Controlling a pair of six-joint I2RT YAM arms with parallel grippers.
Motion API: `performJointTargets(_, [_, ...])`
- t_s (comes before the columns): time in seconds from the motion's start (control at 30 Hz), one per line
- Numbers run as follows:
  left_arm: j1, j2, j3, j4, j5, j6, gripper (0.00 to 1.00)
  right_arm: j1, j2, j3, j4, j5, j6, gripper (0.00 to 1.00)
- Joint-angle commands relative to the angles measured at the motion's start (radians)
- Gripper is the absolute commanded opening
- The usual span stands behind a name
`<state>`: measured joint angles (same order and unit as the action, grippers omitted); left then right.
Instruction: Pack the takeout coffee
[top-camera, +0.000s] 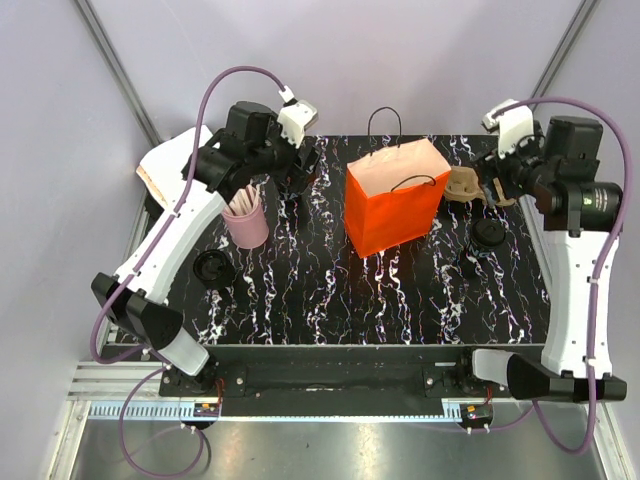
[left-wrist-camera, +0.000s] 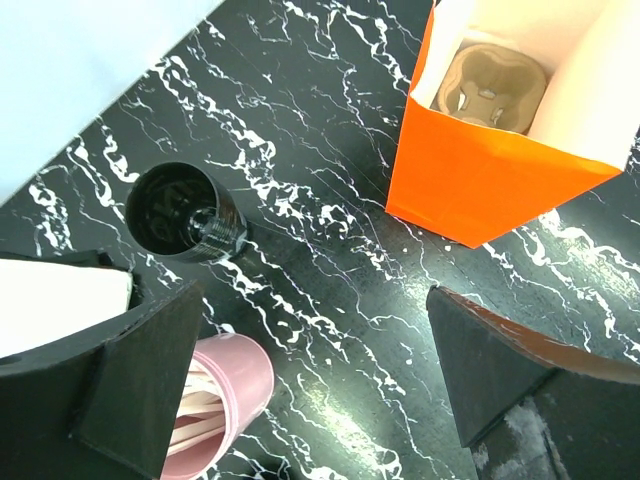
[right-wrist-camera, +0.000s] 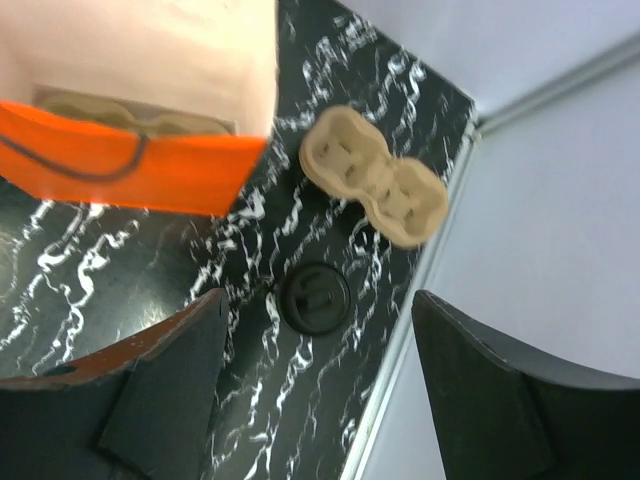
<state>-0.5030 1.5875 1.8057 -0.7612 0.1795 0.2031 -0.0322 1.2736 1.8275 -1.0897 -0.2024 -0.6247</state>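
The takeout coffee (top-camera: 489, 234) is a small black cup with a dark round lid (right-wrist-camera: 314, 297), standing upright on the table right of the orange bag (top-camera: 395, 195). My right gripper (top-camera: 497, 186) hangs above it at the back right. Its jaws (right-wrist-camera: 318, 325) are open and hold nothing, and the lid shows between them far below. My left gripper (top-camera: 300, 165) hovers at the back left, open and empty (left-wrist-camera: 315, 300), over bare table. The bag (left-wrist-camera: 495, 170) stands open with a cardboard cup carrier (left-wrist-camera: 495, 88) inside.
A second tan cup carrier (top-camera: 462, 185) (right-wrist-camera: 375, 190) lies between the bag and my right gripper. A pink cup of wooden sticks (top-camera: 246, 218) (left-wrist-camera: 225, 390) stands at the left. A lidless black cup (top-camera: 213, 268) (left-wrist-camera: 180, 212) is behind it at the back left. The table's right edge (right-wrist-camera: 400, 400) runs close to the coffee.
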Motion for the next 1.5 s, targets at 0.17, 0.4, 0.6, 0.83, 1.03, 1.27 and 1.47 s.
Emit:
performJointTargets(0.17, [-0.005, -0.04, -0.022, 0.008, 0.008, 0.044, 0.99, -0.093, -0.051, -0.264, -0.024, 0.066, -0.082, 0.8])
performJointTargets(0.4, [-0.005, -0.069, -0.106, 0.065, 0.037, 0.03, 0.99, -0.23, 0.073, -0.329, 0.025, -0.006, -0.101, 0.8])
performJointTargets(0.6, [-0.005, -0.067, -0.115, 0.065, 0.051, 0.019, 0.99, -0.265, 0.174, -0.372, 0.068, -0.043, -0.113, 0.77])
performJointTargets(0.83, [-0.005, -0.063, -0.124, 0.065, 0.051, 0.018, 0.99, -0.267, 0.208, -0.473, 0.174, -0.087, -0.153, 0.64])
performJointTargets(1.03, [-0.005, -0.057, -0.129, 0.063, 0.049, 0.019, 0.99, -0.267, 0.243, -0.482, 0.191, -0.127, -0.19, 0.6])
performJointTargets(1.27, [-0.003, -0.046, -0.124, 0.062, 0.049, 0.016, 0.99, -0.267, 0.323, -0.456, 0.179, -0.144, -0.227, 0.51])
performJointTargets(1.47, [-0.005, -0.041, -0.126, 0.06, 0.049, 0.016, 0.99, -0.267, 0.36, -0.432, 0.12, -0.166, -0.256, 0.42])
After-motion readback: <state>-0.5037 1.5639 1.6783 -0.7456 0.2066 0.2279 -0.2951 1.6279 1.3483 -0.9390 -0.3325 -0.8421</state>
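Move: The lidded coffee cup stands about 33 cm below the right hand, some 9 cm to its right and 4 cm farther out. Beyond the cup, roughly 12 cm farther out in line with it, lies the pulp cup tray; the open orange bag stands some 19 cm to the left of the cup and about 4 cm farther out. From the left hand the cup is about 45 cm to the right, 2 cm nearer and 27 cm lower. The lidded cup is what the empty right hand drops to: it comes down about 27 cm and some 8 cm to the right, away from the orange bag, easing slightly back and then forward. Its fingers tip about 35 degrees steeper and close to roughly half their earlier gap, ending close over the lid's near left edge, contact not visible. The left hand, empty and wide open, sinks about 4 cm. ##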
